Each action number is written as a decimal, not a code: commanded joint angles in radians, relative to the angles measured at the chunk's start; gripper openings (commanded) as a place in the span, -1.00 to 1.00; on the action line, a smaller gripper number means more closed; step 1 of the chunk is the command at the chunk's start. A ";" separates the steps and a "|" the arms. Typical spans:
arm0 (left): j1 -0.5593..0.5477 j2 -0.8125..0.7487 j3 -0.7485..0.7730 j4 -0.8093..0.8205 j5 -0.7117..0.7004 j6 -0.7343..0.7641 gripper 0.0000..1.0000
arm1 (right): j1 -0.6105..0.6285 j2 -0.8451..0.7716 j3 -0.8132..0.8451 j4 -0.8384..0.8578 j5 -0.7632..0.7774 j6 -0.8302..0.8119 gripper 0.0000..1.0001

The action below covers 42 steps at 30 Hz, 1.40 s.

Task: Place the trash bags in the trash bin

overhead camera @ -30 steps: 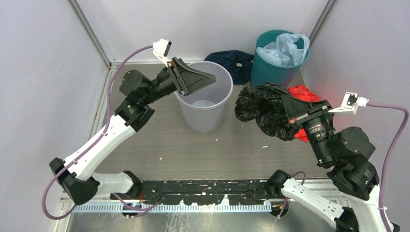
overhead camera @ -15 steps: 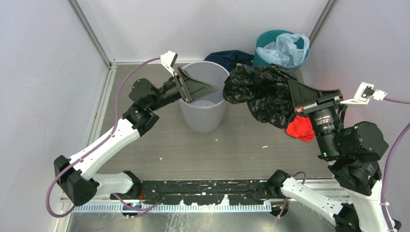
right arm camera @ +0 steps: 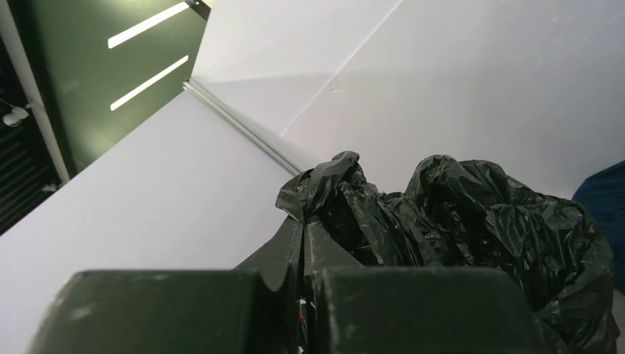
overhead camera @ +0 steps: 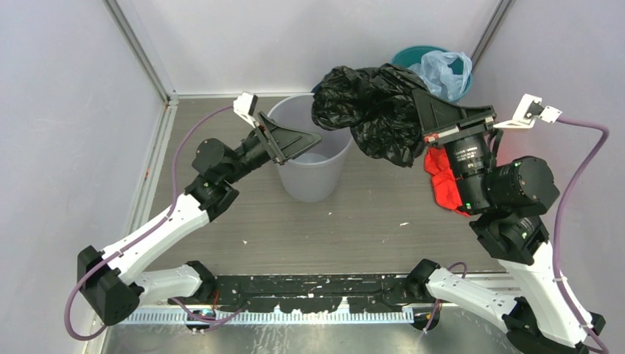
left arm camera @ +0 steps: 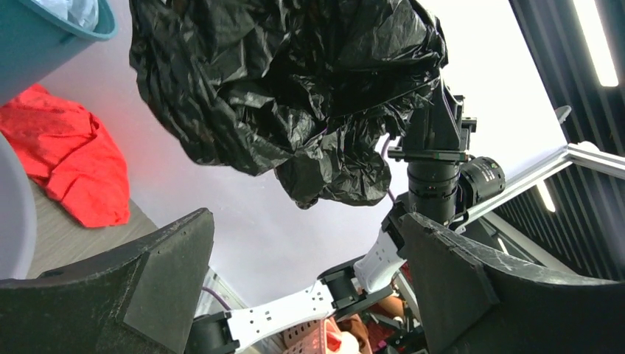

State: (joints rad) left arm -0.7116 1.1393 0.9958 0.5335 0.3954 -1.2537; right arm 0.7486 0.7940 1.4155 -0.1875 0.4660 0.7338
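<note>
The black trash bag [overhead camera: 365, 107] hangs crumpled in the air, pinched at one edge by my shut right gripper [overhead camera: 419, 96]. It hovers over the far right rim of the light grey trash bin [overhead camera: 313, 181] and partly overlaps the bin's mouth. In the right wrist view the fingers meet on a fold of the bag [right arm camera: 472, 228] at my right gripper [right arm camera: 304, 221]. My left gripper [overhead camera: 317, 138] reaches over the bin's left rim, open and holding nothing. From the left wrist view, the bag [left arm camera: 295, 96] hangs above my open left gripper [left arm camera: 306, 221].
A teal bin [overhead camera: 405, 55] with a pale blue plastic bag [overhead camera: 446, 66] stands at the back right, partly behind the black bag. A red cloth [overhead camera: 442, 181] lies on the table under my right arm. Grey walls enclose the table on three sides.
My right gripper has lifted the black bag higher and carried it back, toward the grey bin. My left gripper has opened wide and shifted slightly at the bin's rim.
</note>
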 commanded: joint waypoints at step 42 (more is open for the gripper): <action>-0.099 0.086 -0.070 0.360 -0.385 -0.029 -0.83 | -0.001 -0.054 -0.202 0.110 -0.100 0.154 -0.98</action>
State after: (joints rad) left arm -0.8124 1.2537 0.8459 0.9215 -0.0357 -1.2877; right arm 0.7486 0.7689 1.2095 -0.0532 0.3607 0.9009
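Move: The black trash bag, hanging from the right hand's shut fingers, has its middle about 11 cm to the right of the left hand, 1 cm farther out and 8 cm higher. The open grey trash bin stands some 6 cm ahead of the left hand and 30 cm below; the teal bin is about 21 cm ahead and 27 cm right of it. From the right hand the grey bin lies roughly 6 cm ahead, 19 cm left and far below. Forward by about 5 cm and slightly down, turning some 15 degrees counter-clockwise and rolling, the left hand brings its open fingers to the bag's near-left edge, then closes them on the film. The right hand, still pinching the bag, carries it about 4 cm left towards the left hand, then lowers it above the grey bin. ##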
